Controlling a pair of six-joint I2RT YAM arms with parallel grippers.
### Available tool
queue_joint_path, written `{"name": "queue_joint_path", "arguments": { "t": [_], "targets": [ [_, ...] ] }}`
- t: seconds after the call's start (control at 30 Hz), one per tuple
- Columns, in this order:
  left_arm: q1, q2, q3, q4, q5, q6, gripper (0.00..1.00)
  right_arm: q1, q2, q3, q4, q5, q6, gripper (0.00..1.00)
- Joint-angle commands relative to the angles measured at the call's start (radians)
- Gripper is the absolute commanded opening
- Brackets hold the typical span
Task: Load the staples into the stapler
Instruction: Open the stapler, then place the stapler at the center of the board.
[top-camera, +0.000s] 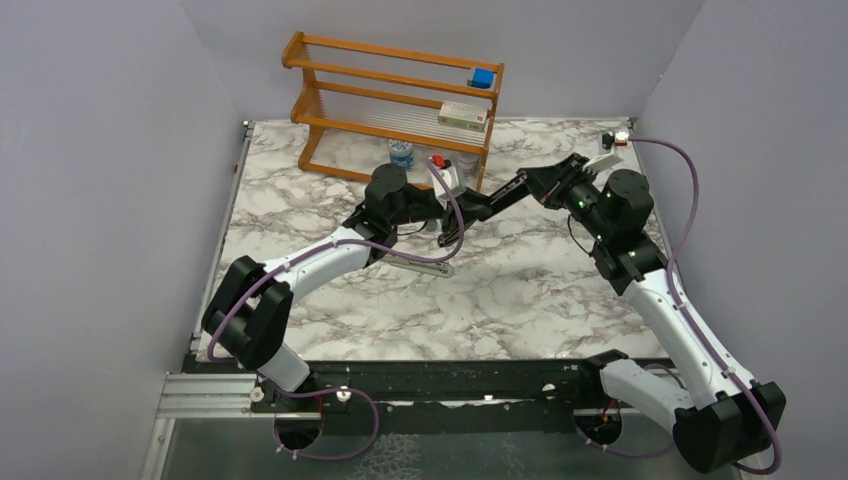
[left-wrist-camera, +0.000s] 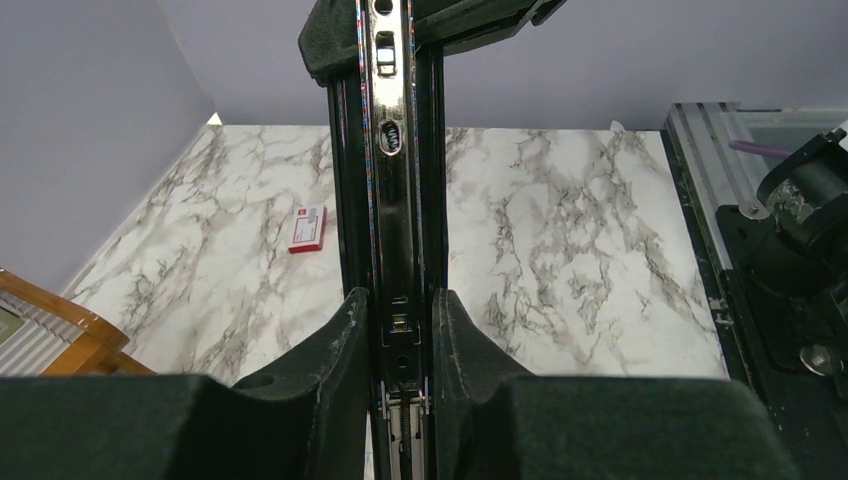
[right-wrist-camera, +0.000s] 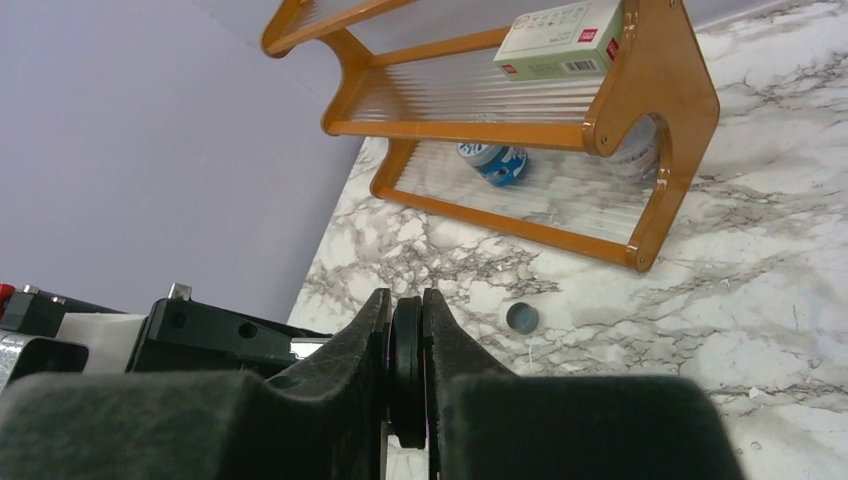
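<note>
The black stapler (top-camera: 495, 197) hangs above the middle of the table, held between both arms. My left gripper (top-camera: 447, 222) is shut on one end. In the left wrist view its fingers (left-wrist-camera: 345, 340) press both sides of the bar, and the silver channel (left-wrist-camera: 390, 200) runs away from me. The left gripper (left-wrist-camera: 400, 300) shows no gap beside the stapler. My right gripper (top-camera: 535, 185) is shut on the other end. There the right gripper (right-wrist-camera: 407, 300) pinches a rounded black part of the stapler (right-wrist-camera: 407, 365). A second silvery bar (top-camera: 415, 262) lies lower, under the left gripper. The staples show in no view.
A wooden rack (top-camera: 400, 100) stands at the back, with a pale box (top-camera: 463, 117) and a blue block (top-camera: 482, 77) on it. A blue-and-white tub (right-wrist-camera: 495, 160) sits on the rack's bottom shelf, and a small dark cap (right-wrist-camera: 521, 317) lies near it. A red-and-white box (left-wrist-camera: 308, 228) lies on the marble.
</note>
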Motion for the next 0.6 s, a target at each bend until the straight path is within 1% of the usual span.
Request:
{"name": "queue_joint_path", "arguments": {
  "t": [0.0,0.1,0.17,0.27,0.37,0.43,0.5,0.57],
  "targets": [
    [0.036,-0.029,-0.009,-0.002,-0.003,0.070,0.00,-0.001,-0.046,0.040,0.034,-0.002,-0.022,0.24],
    [0.096,-0.039,0.012,-0.003,0.073,0.071,0.00,-0.001,-0.092,0.050,-0.020,0.058,-0.051,0.40],
    [0.141,-0.045,0.022,-0.004,0.093,0.052,0.00,-0.001,-0.129,0.053,-0.049,0.105,-0.058,0.48],
    [0.195,-0.064,0.018,-0.006,0.134,0.045,0.00,-0.001,-0.182,0.055,-0.072,0.158,-0.065,0.53],
    [0.242,-0.093,0.005,-0.036,0.192,0.090,0.00,-0.001,-0.219,0.050,-0.073,0.184,-0.084,0.54],
    [0.269,-0.117,0.002,-0.106,0.246,0.193,0.00,-0.001,-0.227,0.044,-0.077,0.190,-0.104,0.54],
    [0.292,-0.131,0.019,-0.238,0.275,0.394,0.00,-0.001,-0.230,0.040,-0.089,0.188,-0.117,0.54],
    [0.299,-0.108,0.112,-0.625,0.280,0.671,0.00,-0.001,-0.233,0.034,-0.095,0.179,-0.120,0.54]
  ]
}}
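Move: The opened stapler is already held in both hands: its middle sits about in the left fingers, and some 8 cm left, 4 cm back and 3 cm below the right fingers on its far end. Well below the left hand, the long metal strip lies about 8 cm ahead and 16 cm left, the dark disc 15 cm ahead and 9 cm left. From the right hand, the small red-white box lies roughly 20 cm ahead, 15 cm right and 32 cm down. The stapler's far end comes free of the right fingers as they spread to about half open; that hand backs away up some 7 cm, also back and to the right, its fingertips tilting up. The left hand keeps its pinch and carries the stapler left and forward, about 11 cm in all, nearly level, high over the table towards the disc and strip. ##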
